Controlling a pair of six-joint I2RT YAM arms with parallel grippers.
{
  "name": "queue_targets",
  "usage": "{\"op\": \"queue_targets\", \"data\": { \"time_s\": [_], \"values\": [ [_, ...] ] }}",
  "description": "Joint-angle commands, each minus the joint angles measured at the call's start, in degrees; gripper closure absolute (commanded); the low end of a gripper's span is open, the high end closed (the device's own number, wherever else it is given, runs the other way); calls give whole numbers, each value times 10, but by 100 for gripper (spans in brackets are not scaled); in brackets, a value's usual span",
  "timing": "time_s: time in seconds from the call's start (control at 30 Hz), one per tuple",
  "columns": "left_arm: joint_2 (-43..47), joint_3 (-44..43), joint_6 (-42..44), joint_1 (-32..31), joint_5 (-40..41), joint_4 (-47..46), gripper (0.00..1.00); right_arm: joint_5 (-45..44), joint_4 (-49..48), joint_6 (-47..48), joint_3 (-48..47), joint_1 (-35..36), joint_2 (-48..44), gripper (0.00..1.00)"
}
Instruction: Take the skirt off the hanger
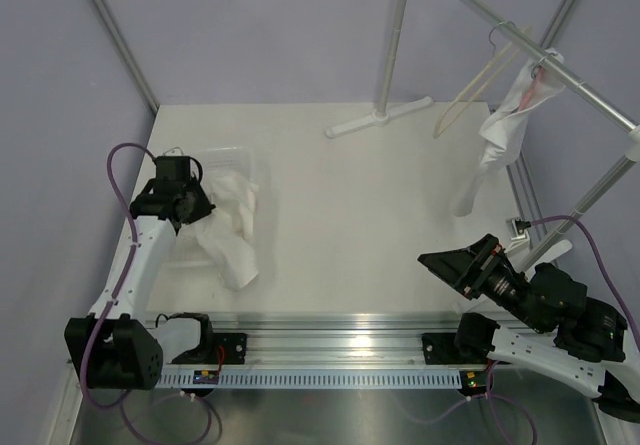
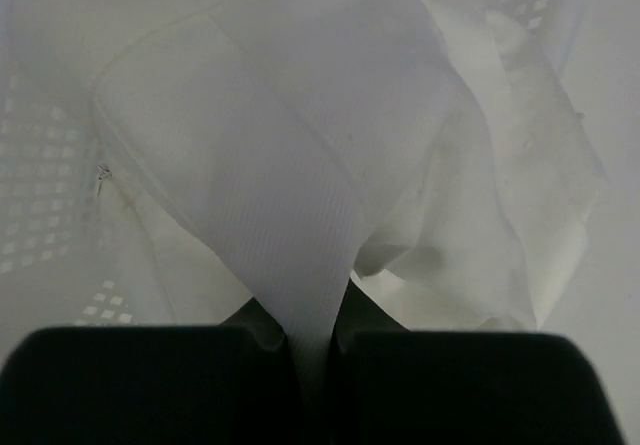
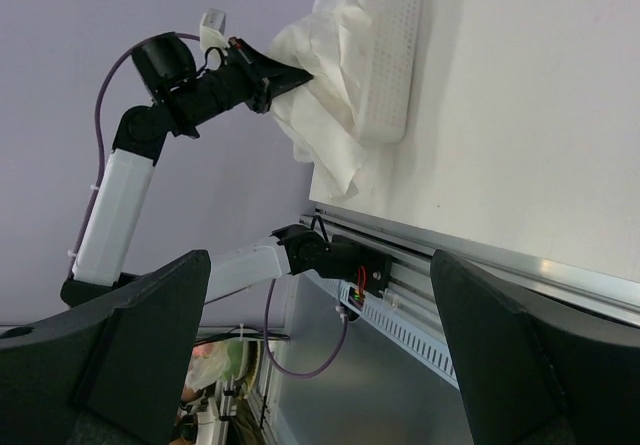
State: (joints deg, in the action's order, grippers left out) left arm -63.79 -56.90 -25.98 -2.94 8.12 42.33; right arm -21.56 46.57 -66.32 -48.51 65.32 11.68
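My left gripper is shut on a fold of the white skirt at the far left of the table. In the left wrist view the ribbed cloth runs down between the shut fingers. The skirt hangs in the air over a perforated white basket and reaches past its front edge. A bare wooden hanger hangs on the slanted rail at the back right. My right gripper is open and empty, high at the front right; in its wrist view it faces the left arm.
Another white garment with pink trim hangs on the rail beside the wooden hanger. The rack's post and foot stand at the back of the table. A metal rail with both arm bases runs along the near edge.
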Motion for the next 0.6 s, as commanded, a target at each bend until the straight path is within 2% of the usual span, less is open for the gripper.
{"op": "queue_targets", "data": {
  "time_s": [0.0, 0.13, 0.23, 0.33, 0.57],
  "values": [
    [-26, 18, -41, 22, -125, -70, 100, -13, 5, -5, -5, 2, 5, 1],
    [-102, 34, -60, 91, -217, -110, 100, -9, -3, -3, -7, 2, 9, 0],
    [-140, -7, -56, 121, -249, -95, 100, -4, -2, -4, -9, 2, 11, 0],
    [-143, -44, -58, 137, -237, -82, 100, -1, 1, -9, -8, 2, 10, 1],
    [-154, -75, -64, 144, -101, -58, 100, -3, -14, -8, -4, 2, 17, 1]
  ]
}}
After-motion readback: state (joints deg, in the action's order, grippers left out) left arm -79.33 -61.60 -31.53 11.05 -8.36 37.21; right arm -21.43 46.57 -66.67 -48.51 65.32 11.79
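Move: The white basket that the skirt, held in the left hand, is going into is underneath this hand: its middle is about 3 cm ahead, 3 cm to the left and roughly 12 cm below. The skirt's loose end trails over the near rim, some 12 cm back and 5 cm right of the hand, about 12 cm lower. From the idle right hand, the basket is about 49 cm to the left, 22 cm ahead and 25 cm below. The skirt, still pinched by its waist end, is let down into the basket by the left hand, which sinks about 6 cm while easing forward, then climbs back some 3 cm as it goes on forward and left, towards the far-left part of the basket. The wrist rolls nearly 20 degrees, its left side dropping, and the fingers stay shut on the cloth. ##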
